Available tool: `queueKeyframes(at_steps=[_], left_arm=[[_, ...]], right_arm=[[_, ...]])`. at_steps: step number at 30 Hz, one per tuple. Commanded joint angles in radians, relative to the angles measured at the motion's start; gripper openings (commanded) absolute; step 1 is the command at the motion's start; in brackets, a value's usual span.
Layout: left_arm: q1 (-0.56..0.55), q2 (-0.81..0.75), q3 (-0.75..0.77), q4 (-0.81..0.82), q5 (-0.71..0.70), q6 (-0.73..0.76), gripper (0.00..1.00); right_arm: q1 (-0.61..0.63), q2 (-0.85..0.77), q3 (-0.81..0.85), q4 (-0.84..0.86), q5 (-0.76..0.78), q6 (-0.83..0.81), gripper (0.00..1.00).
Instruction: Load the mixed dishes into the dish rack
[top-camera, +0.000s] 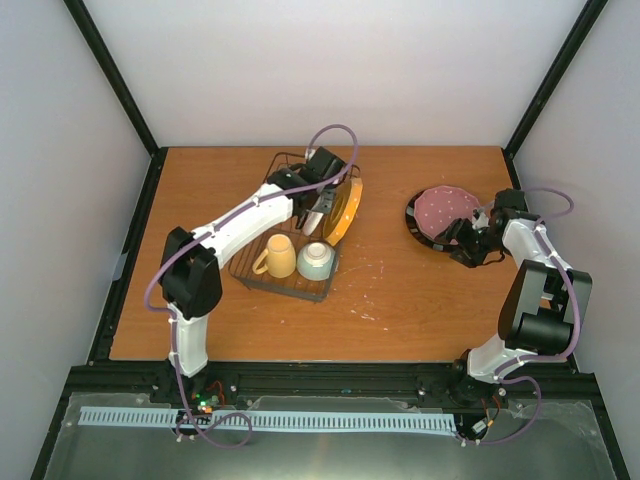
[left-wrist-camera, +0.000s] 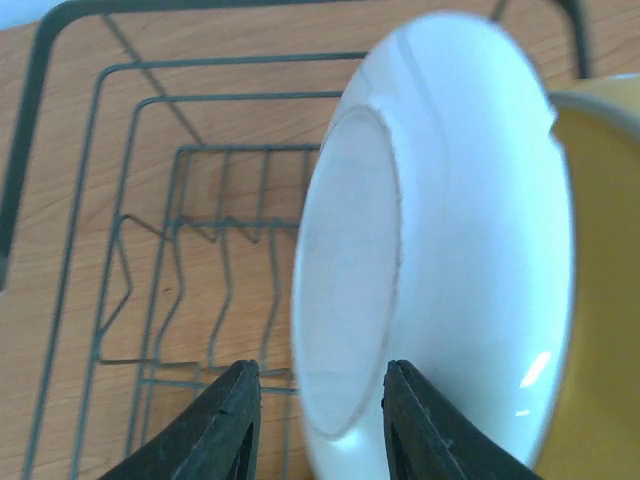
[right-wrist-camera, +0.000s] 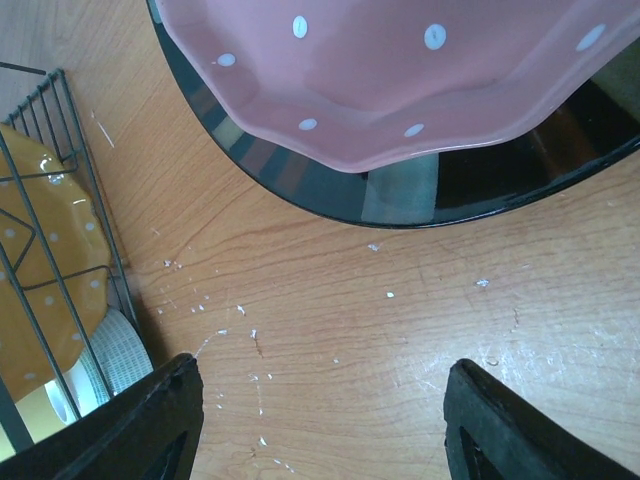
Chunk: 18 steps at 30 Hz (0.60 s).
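Observation:
The dark wire dish rack (top-camera: 262, 273) holds a yellow mug (top-camera: 277, 257) and a pale mint bowl (top-camera: 317, 261) at its near end. An orange dotted plate (top-camera: 349, 208) stands on edge at its far right side. Beside it stands a plate with a white underside (left-wrist-camera: 440, 220). My left gripper (top-camera: 318, 212) (left-wrist-camera: 320, 410) is open, its jaws straddling that plate's rim, with a gap at the left finger. My right gripper (top-camera: 465, 243) (right-wrist-camera: 320, 420) hangs open over bare wood, just short of a pink dotted plate (right-wrist-camera: 400, 70) lying on a dark-rimmed plate (right-wrist-camera: 400, 195).
The rack's wire dividers (left-wrist-camera: 200, 290) to the left of the white plate hold nothing. White crumbs (right-wrist-camera: 240, 320) speckle the wood between the rack (right-wrist-camera: 60, 190) and the stacked plates. Black frame rails (top-camera: 130, 250) border the table.

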Motion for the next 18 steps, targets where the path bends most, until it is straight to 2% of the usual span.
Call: queueKeyframes(at_steps=[1,3,7,10,13,18], left_arm=[[-0.031,0.018,0.077,0.032,0.038,0.012,0.35],[-0.033,0.021,0.087,0.012,0.02,0.003,0.38],[-0.033,0.014,0.108,-0.035,-0.061,-0.008,0.54],[-0.033,0.016,0.16,-0.08,-0.125,-0.022,0.79],[-0.033,0.02,0.256,-0.135,-0.184,-0.05,0.97],[-0.011,0.0,0.394,-0.181,-0.19,-0.095,1.0]], right_arm=[[0.003,-0.018,-0.014,0.013,-0.002,-0.007,0.65],[0.004,-0.018,-0.016,0.015,0.004,-0.005,0.65],[0.005,-0.015,-0.013,0.011,0.03,0.001,0.65],[0.003,-0.015,-0.004,0.004,0.065,0.016,0.65],[-0.011,-0.035,0.001,-0.001,0.125,0.044,0.65],[-0.118,-0.069,-0.007,-0.004,0.146,0.08,0.66]])
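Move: Ahead of the left hand and under it, the white plate is still held by its near upper rim, its middle about 5 cm farther out and 5 cm lower. The orange plate stands some 5 cm to the right of that plate's middle; the mug is roughly 5 cm back and 9 cm left, the bowl 6 cm back and straight in line, both about 10 cm below the hand. From the empty right hand, the pink plate lies about 10 cm ahead, 2 cm left and 6 cm down. Easing the white plate the last 2 cm rightward towards the orange one, the left hand drifts back left as its fingers spread wide and let go of the rim. It then climbs clear, faster at the end, about 9 cm up in all, fingertips tilting up some 10 degrees. Late on, the right hand, still open, slides some 2.5 cm right, away from the pink plate. ##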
